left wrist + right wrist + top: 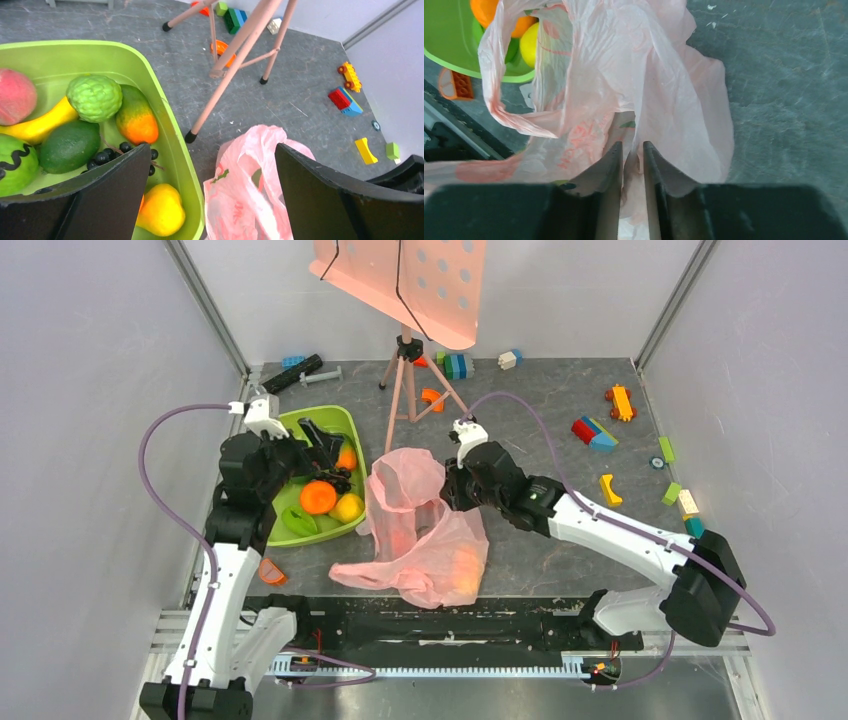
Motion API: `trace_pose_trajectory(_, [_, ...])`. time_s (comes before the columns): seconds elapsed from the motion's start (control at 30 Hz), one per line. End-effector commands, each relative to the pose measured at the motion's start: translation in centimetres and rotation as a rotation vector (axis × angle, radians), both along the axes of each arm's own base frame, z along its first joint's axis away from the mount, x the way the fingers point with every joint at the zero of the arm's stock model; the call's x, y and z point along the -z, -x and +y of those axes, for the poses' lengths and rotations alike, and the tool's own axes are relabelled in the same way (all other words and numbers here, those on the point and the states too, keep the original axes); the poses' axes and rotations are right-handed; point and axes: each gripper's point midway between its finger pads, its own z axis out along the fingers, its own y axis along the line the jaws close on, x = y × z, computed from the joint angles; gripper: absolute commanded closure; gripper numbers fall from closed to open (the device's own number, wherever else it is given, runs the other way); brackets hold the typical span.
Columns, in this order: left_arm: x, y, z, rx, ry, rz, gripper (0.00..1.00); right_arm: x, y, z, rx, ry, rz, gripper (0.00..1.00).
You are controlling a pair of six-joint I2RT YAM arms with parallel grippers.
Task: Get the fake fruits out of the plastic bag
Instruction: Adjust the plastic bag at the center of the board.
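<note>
The pink plastic bag (425, 530) lies crumpled on the table just right of the green tub (345, 420). My right gripper (447, 485) is shut on a fold of the bag's film (649, 75), which shows between its fingers (610, 165). An orange shape (462, 570) glows through the bag's lower part. My left gripper (210, 150) stands open above the tub's right rim, with the bag (250, 200) off to its right and nothing held. Fake fruits fill the tub: a mango (136, 117), an avocado (70, 145), a yellow pear (160, 210), black grapes (107, 155), an orange (318, 497).
A pink tripod stand (405, 370) carrying a perforated panel (410, 280) rises behind the bag. Toy bricks (595, 432) and a toy car (621, 402) are scattered at the right. An orange piece (270, 572) lies near the left arm. A black rail (450, 625) runs along the front edge.
</note>
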Motion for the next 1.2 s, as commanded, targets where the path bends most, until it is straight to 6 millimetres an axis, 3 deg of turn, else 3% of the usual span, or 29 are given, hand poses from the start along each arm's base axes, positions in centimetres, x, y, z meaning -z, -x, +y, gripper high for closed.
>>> trace_pose_trajectory(0.0, [0.6, 1.5, -1.6, 0.091, 0.041, 0.017, 0.01, -3.4, -0.9, -0.4, -0.023, 0.046, -0.097, 0.84])
trace_pose_trajectory(0.1, [0.6, 2.0, -2.1, 0.117, 0.051, 0.015, 0.01, -4.4, -0.8, -0.4, -0.094, 0.107, -0.125, 1.00])
trace_pose_trajectory(0.43, [-1.3, 2.8, -2.3, 0.147, 0.033, -0.033, 0.01, -12.7, -1.0, -1.2, -0.400, 0.306, -0.471, 1.00])
trace_pose_trajectory(0.57, [-2.6, 3.4, -2.1, 0.142, 0.026, -0.062, 0.01, -14.2, -0.4, -0.9, -0.564, 0.365, -0.608, 1.00])
trace_pose_trajectory(0.7, [-4.2, 4.0, -1.7, 0.128, 0.009, -0.099, 0.00, -14.3, -0.7, -1.4, -0.669, 0.492, -0.666, 1.00])
trace_pose_trajectory(0.87, [-5.1, 4.5, -1.2, 0.105, -0.018, -0.128, 0.00, -15.0, -2.1, -3.7, -0.670, 0.668, -0.696, 1.00])
trace_pose_trajectory(1.03, [-4.9, 4.6, -1.3, 0.114, -0.019, -0.122, 0.00, -13.3, 0.2, -3.8, -0.923, 0.718, -0.708, 1.00])
trace_pose_trajectory(1.17, [-4.6, 4.7, -1.3, 0.114, -0.015, -0.117, 0.00, -11.0, 2.0, -2.4, -1.124, 0.689, -0.721, 1.00])
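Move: The plastic bag's far right rim already lies between the right hand's half-closed fingertips, level with them. The bag's middle is about 8 cm back, 4 cm left and 8 cm below that hand. The yellow fruit inside lies roughly 16 cm back and 4 cm right, low down; the green bin's middle is some 30 cm left and 4 cm ahead. From the left hand, the rim is about 20 cm right, 6 cm back and 11 cm lower. The plastic bag's rim is pinched as the right fingers close fully, then carried up some 12 cm with a late shift of 3–4 cm to the right. While lifting, the right wrist rolls about 75 degrees counter-clockwise around the fingers' line, tips still pointing forward-left and down. The open, empty left hand draws back about 5 cm and rises late. ##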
